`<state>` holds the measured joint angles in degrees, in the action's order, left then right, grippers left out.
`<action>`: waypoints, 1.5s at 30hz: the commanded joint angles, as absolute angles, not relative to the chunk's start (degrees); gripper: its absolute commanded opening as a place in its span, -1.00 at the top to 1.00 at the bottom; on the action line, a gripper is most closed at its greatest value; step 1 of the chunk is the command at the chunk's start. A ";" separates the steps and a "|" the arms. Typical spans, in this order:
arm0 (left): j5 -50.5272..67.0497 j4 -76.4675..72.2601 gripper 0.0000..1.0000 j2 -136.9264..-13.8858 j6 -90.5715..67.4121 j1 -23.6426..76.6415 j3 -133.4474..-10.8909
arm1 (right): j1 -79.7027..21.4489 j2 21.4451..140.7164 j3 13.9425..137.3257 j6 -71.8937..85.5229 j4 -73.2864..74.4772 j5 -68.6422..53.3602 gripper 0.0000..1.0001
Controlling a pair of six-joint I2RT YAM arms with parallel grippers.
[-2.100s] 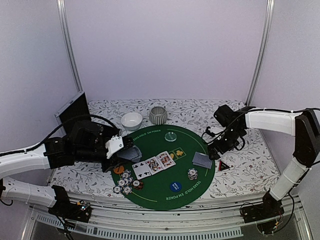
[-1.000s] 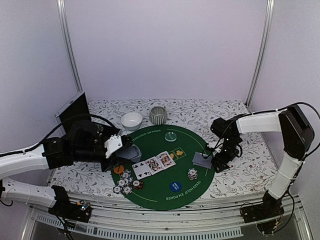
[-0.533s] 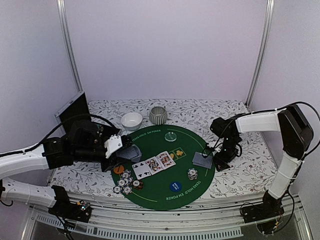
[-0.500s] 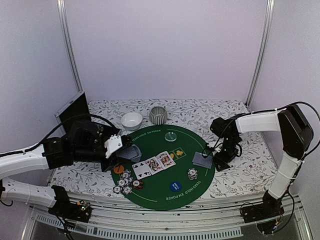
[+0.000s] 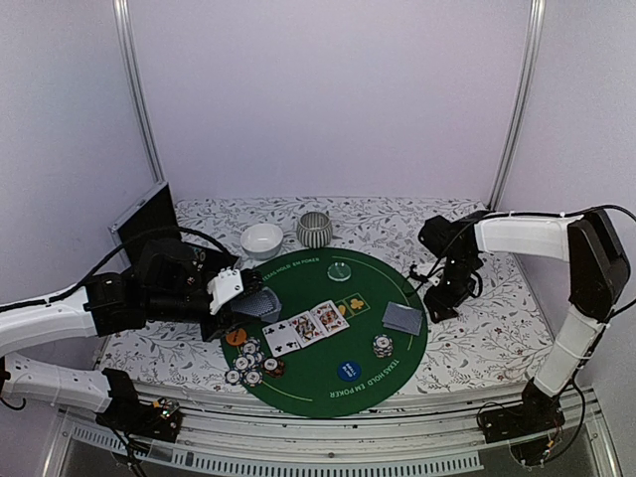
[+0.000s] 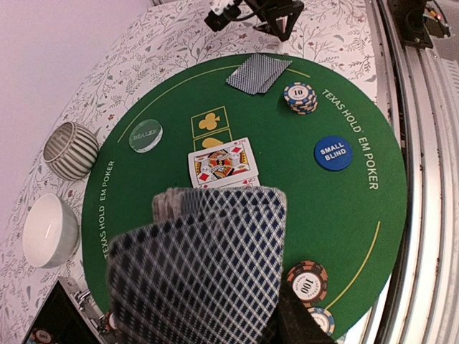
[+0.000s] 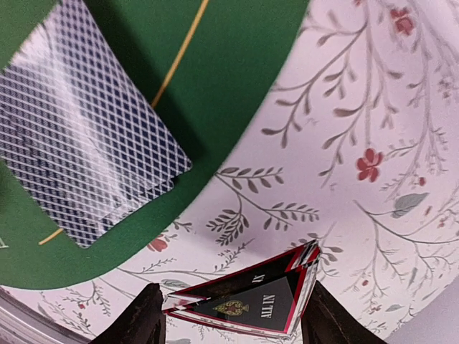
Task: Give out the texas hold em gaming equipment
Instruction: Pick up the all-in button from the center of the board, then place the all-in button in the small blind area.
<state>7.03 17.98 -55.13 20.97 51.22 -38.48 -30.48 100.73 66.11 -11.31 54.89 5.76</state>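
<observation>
My left gripper [image 5: 256,304] is shut on a deck of grey-blue-backed playing cards [image 6: 193,265], held over the left side of the round green mat [image 5: 318,383]; one dark finger [image 6: 301,326] shows beside the deck. My right gripper [image 7: 233,315] is shut on the small red-black triangle [image 7: 251,301], held just above the flowered cloth right of the mat. Two face-down cards [image 7: 86,158] lie at the mat's right edge. Face-up cards [image 5: 305,326] lie mid-mat. Also on the mat are a chip stack [image 5: 383,345], loose chips [image 5: 250,364], and blue [image 5: 347,371], orange [image 5: 235,337] and pale green [image 5: 340,269] discs.
A white bowl [image 5: 261,239] and a striped grey bowl [image 5: 314,230] stand behind the mat. A black case [image 5: 144,221] leans at the back left. Metal rails run along the table's near edge [image 5: 328,447].
The right gripper has closed on the red-black triangle and lifted it off the cloth. The left arm and its deck have not moved.
</observation>
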 commanded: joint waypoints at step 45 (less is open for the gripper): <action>5.31 17.76 0.25 -54.58 20.59 51.30 -38.85 | -78.60 126.56 104.08 -33.10 54.78 4.94 -0.05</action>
<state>5.45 18.15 -55.13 20.95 51.22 -38.48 -78.22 127.90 103.07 -31.99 53.30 3.11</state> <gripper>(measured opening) 0.378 0.603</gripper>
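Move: The right hand, already holding the all-in button, takes it to bare green felt near the board's near edge, some 33 cm left, 17 cm back and 4 cm below. From this hand, the black 100 chips stand about 41 cm left and 10 cm back, the small blind button 23 cm left and 11 cm back. From the left hand that felt lies about 10 cm right, 9 cm back and 17 cm below. Right hand arcs the pinched all-in button up, about 33 cm left and back, then down near black chips, turning counter-clockwise. ##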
